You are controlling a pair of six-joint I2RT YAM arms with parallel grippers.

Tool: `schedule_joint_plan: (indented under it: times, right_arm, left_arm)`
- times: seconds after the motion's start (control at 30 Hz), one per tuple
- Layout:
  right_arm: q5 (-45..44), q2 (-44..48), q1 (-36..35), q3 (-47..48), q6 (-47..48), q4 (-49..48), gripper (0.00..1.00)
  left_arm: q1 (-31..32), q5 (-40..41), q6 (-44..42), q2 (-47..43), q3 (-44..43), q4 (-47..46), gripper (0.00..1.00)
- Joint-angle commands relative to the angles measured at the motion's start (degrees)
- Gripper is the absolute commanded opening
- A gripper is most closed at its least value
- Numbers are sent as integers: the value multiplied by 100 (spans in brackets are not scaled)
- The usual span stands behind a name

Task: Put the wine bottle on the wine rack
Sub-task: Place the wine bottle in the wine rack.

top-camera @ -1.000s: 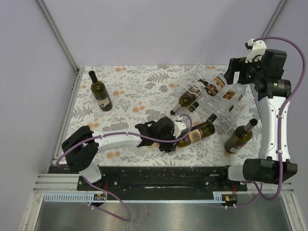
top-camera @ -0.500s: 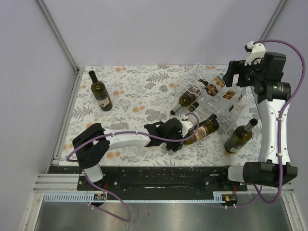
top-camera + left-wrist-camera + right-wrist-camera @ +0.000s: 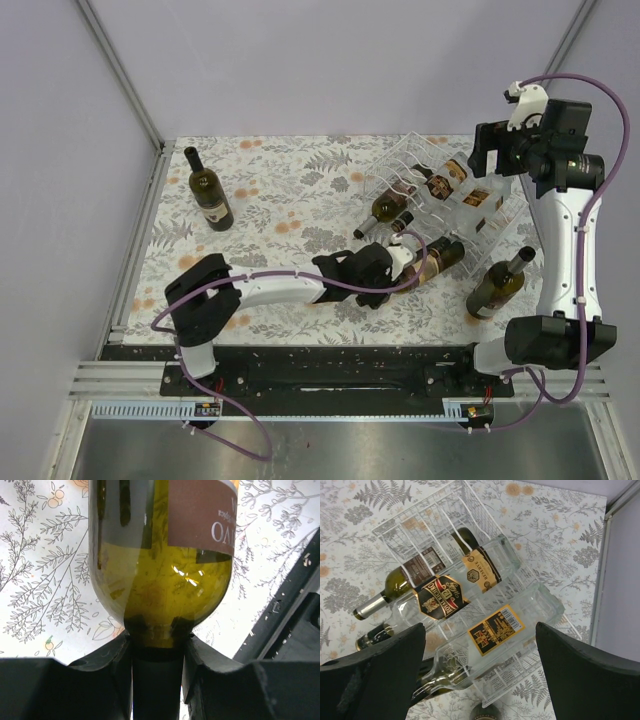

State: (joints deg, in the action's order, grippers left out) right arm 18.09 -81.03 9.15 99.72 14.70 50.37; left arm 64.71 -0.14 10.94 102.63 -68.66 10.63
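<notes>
The wine bottle [image 3: 432,258] is green with a brown label and lies nearly level, its base at the front lower tier of the wine rack [image 3: 415,155]. My left gripper [image 3: 390,264] is shut on its neck. In the left wrist view the wine bottle [image 3: 160,575] fills the frame, its neck pinched in the left gripper [image 3: 157,642]. My right gripper [image 3: 497,152] hangs open high above the rack's far right end. In its wrist view the right gripper [image 3: 480,672] looks down on the white wire rack [image 3: 415,522], which holds a green bottle [image 3: 405,577] and two clear bottles [image 3: 495,630].
A green bottle [image 3: 210,190] stands at the back left of the patterned table. Another green bottle [image 3: 497,284] stands just right of the rack's front, its top showing as the bottle cap [image 3: 487,713]. The black base rail [image 3: 330,365] runs along the near edge.
My left arm has stretched to the right and carried the wine bottle toward the rack's lower tier. The right gripper has barely shifted.
</notes>
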Motion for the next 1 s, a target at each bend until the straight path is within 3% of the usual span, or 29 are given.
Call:
schedule_joint_plan:
  times: [0.0,0.97]
  right_arm:
    - [-323,-219,131,477,297,288,99]
    - [380,44,1203,144,622,790,98]
  left_arm:
    - [16,331,-101,151,-604,-932,0]
    - [16,427,-22,1048,-1492,-668,0]
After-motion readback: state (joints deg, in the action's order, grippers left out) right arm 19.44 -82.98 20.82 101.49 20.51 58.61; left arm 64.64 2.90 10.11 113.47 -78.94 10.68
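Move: Ahead and to the right of the left hand, which already grips the wine bottle by its neck, the rack's free lower slot is centred about 13 cm forward, 20 cm right and slightly lower. A clear bottle lies above it, roughly 18 cm ahead and 20 cm right of that hand; a standing wine bottle is 22 cm right and 2 cm back. From the right hand, the slot is some 28 cm below, 5 cm back and 3 cm left. Feeding the wine bottle base-first towards the rack's lower slot, the left arm goes right and forward while sinking, about 5 cm in all, with its wrist angle nearly unchanged and its grip kept on the neck. High up, the open, empty right hand moves about 7 cm right, also easing back and down as it tips slightly downward. ##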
